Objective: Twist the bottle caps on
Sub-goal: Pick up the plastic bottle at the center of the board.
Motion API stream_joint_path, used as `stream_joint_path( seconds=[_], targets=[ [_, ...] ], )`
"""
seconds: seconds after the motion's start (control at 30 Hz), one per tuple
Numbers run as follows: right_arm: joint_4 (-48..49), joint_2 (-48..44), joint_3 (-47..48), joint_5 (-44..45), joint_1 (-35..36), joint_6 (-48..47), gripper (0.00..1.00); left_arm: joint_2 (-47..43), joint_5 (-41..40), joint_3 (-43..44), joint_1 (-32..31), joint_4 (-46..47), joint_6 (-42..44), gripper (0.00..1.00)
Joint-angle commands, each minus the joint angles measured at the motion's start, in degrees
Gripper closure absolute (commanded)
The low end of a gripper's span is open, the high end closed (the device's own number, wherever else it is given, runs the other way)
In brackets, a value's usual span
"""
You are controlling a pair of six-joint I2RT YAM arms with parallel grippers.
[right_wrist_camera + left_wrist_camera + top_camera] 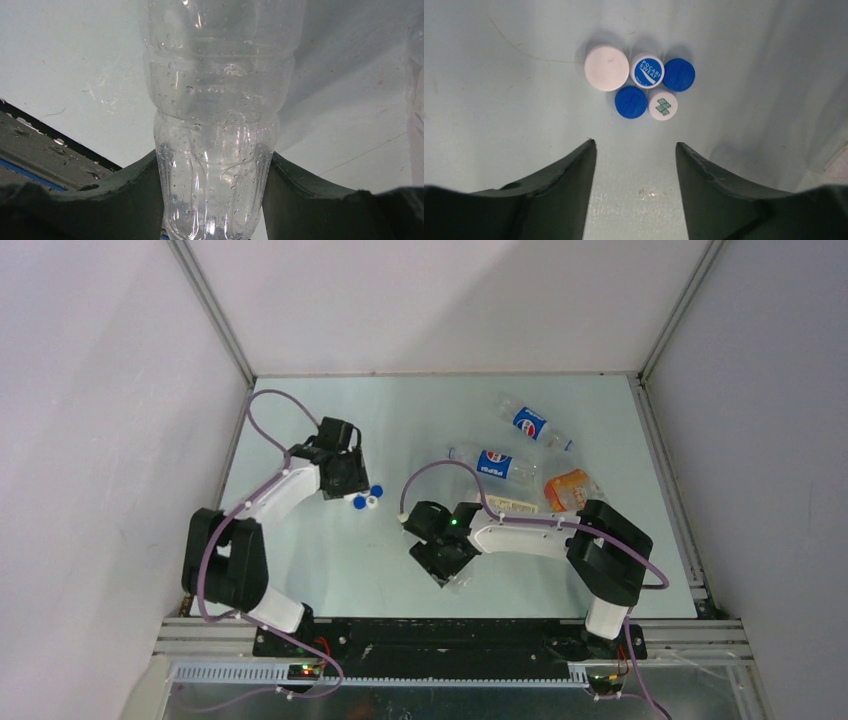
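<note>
Several bottle caps (647, 71) lie bunched together on the table, seen in the left wrist view. They are a large plain white cap (606, 67), two blue caps (630, 101), one white with a blue print and one white with a green mark (662, 105). My left gripper (635, 150) hovers just short of them, open, with only bare table between its fingers. In the top view the caps (366, 499) sit right beside the left gripper (345, 475). My right gripper (214, 154) is shut on a clear, wet, label-free bottle (215, 100) near the table's front middle (445, 552).
Three bottles lie at the back right: two with blue labels (530, 424) (495, 464) and one with an orange label (568, 490). A white-labelled one (510, 503) lies against the right arm. Walls enclose the table; a metal rail (45, 155) runs near the right gripper.
</note>
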Motion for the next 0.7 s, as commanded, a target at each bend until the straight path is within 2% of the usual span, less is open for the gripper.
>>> stream_joint_path(
  seconds=[0.0,0.43,0.67],
  targets=[
    [0.7,-1.9,-1.0,-0.1,0.6,-0.9,0.52,4.7,-1.5,4.2,-0.3,2.0,0.3,0.43],
    [1.3,-1.3,-1.3,-0.4,1.0,-1.1,0.54,14.5,-2.0,10.1,-0.9,2.8,0.6,0.56],
    [1.4,-1.0,-1.4,-0.4,1.1,-1.5,0.54,17.1,-2.5,10.3,-0.9,3.3,0.2,0.57]
  ],
)
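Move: The Pocari cap lies about 5 cm ahead of the left hand, 1 cm to its right and some 8 cm below. At the same height, the large white cap is about 5 cm ahead and 2 cm left, and a blue cap about 5 cm ahead and 4 cm right. The near blue cap is 2 cm straight ahead. From the right hand, already gripping the clear bottle, the Pocari cap is roughly 21 cm ahead, 18 cm left and 2 cm lower. The right fingers keep their grip on the clear bottle, practically still. The left hand, touching nothing to be seen, sinks some 4 cm while reaching about 4 cm forward and a little right towards the Pocari cap; the forward reach ends first, then it goes straight down. Its half-open fingers narrow by about a third, and the wrist tips about 5 degrees steeper. ##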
